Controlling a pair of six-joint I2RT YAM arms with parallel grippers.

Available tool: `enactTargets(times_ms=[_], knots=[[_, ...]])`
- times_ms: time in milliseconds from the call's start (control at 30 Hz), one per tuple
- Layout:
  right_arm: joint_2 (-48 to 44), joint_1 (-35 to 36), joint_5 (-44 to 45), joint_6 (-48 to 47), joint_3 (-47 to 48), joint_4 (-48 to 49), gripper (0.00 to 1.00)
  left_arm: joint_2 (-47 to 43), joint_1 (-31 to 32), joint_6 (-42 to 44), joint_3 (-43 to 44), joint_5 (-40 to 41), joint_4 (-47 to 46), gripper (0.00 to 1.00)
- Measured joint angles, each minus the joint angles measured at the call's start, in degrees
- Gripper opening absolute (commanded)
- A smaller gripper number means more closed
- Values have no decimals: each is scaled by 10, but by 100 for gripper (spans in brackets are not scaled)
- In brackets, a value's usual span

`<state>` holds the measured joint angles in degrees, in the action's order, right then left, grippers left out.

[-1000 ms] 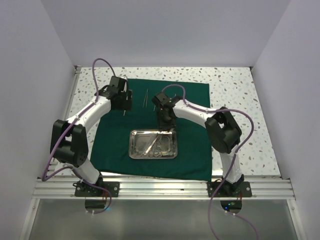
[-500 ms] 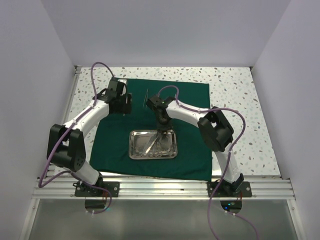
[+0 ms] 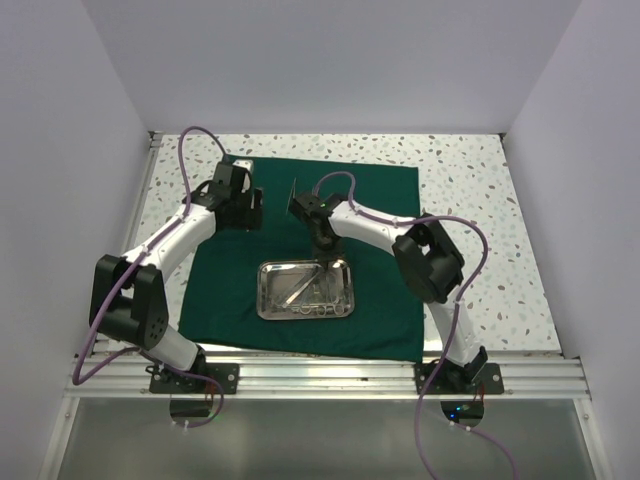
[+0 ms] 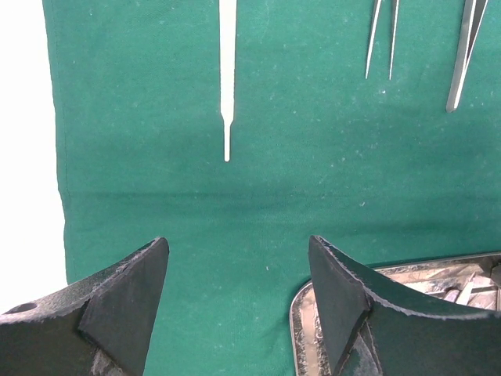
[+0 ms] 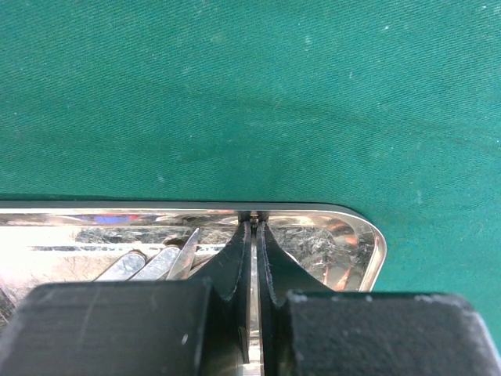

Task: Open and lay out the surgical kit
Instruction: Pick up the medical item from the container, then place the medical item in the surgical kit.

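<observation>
The dark green cloth [image 3: 380, 200] lies spread flat on the table. The steel tray [image 3: 345, 300] sits on its near middle with several silver instruments [image 3: 300, 288] inside. My right gripper [image 3: 323, 258] points down at the tray's far rim [image 5: 156, 210] and is shut [image 5: 254, 221] on a thin silver instrument between its pads. My left gripper [image 3: 244, 213] hangs open and empty [image 4: 239, 243] over the cloth's left part. A slim scalpel handle lies on the cloth ahead of it. Two more instruments [image 4: 381, 39] [image 4: 467, 47] lie to its right.
The tray's corner [image 4: 301, 313] shows beside my left gripper's right finger. Speckled tabletop [image 3: 480, 180] borders the cloth on the right and back. White walls close in the left, right and back. A metal rail [image 3: 320, 375] runs along the near edge.
My right wrist has come down a little at the tray's far rim. My left gripper has barely moved over the far left of the cloth.
</observation>
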<state>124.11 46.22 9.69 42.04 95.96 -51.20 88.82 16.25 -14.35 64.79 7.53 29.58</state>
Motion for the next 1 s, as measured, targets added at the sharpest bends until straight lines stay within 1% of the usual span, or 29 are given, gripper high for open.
enactTargets(times_ms=[300,500,633,733,867,1000], knots=[[3,8,4,0,30,-22,0,2,0,0,0,-1,1,75],[3,12,34,-3,97,-50,0,4,0,0,7,0,4,75],[3,2,55,-12,132,-54,0,4,0,0,14,2,8,75],[3,-23,63,-24,149,-56,0,4,0,0,19,2,12,75],[9,-79,74,-46,182,-61,0,4,0,0,24,2,16,75],[56,-147,92,-77,273,-66,0,4,0,0,26,1,19,75]])
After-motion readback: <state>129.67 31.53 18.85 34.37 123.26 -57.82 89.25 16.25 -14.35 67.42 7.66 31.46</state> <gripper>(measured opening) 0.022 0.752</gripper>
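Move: A second pair of ringed scissors is already gripped near its tips in the right fingers, just inside the tray's far rim. The scissors already laid on the cloth lie about 12 cm ahead and 6 cm right, some 1 cm below. The nearer tweezers lie about 13 cm ahead and 3 cm left; the tray's middle is 6 cm back and 5 cm left. From the left hand, the laid scissors are roughly 5 cm ahead, 25 cm right and 10 cm below. The second scissors are lifted tips first out of the tray, the right fingers staying shut on them. The right hand starts slowly, almost straight up with a slight drift left, then speeds up forward and to the right over the cloth towards the laid scissors, some 16 cm forward and 10 cm up in all, the fingers tilting outward about 15 degrees with a small clockwise turn. ##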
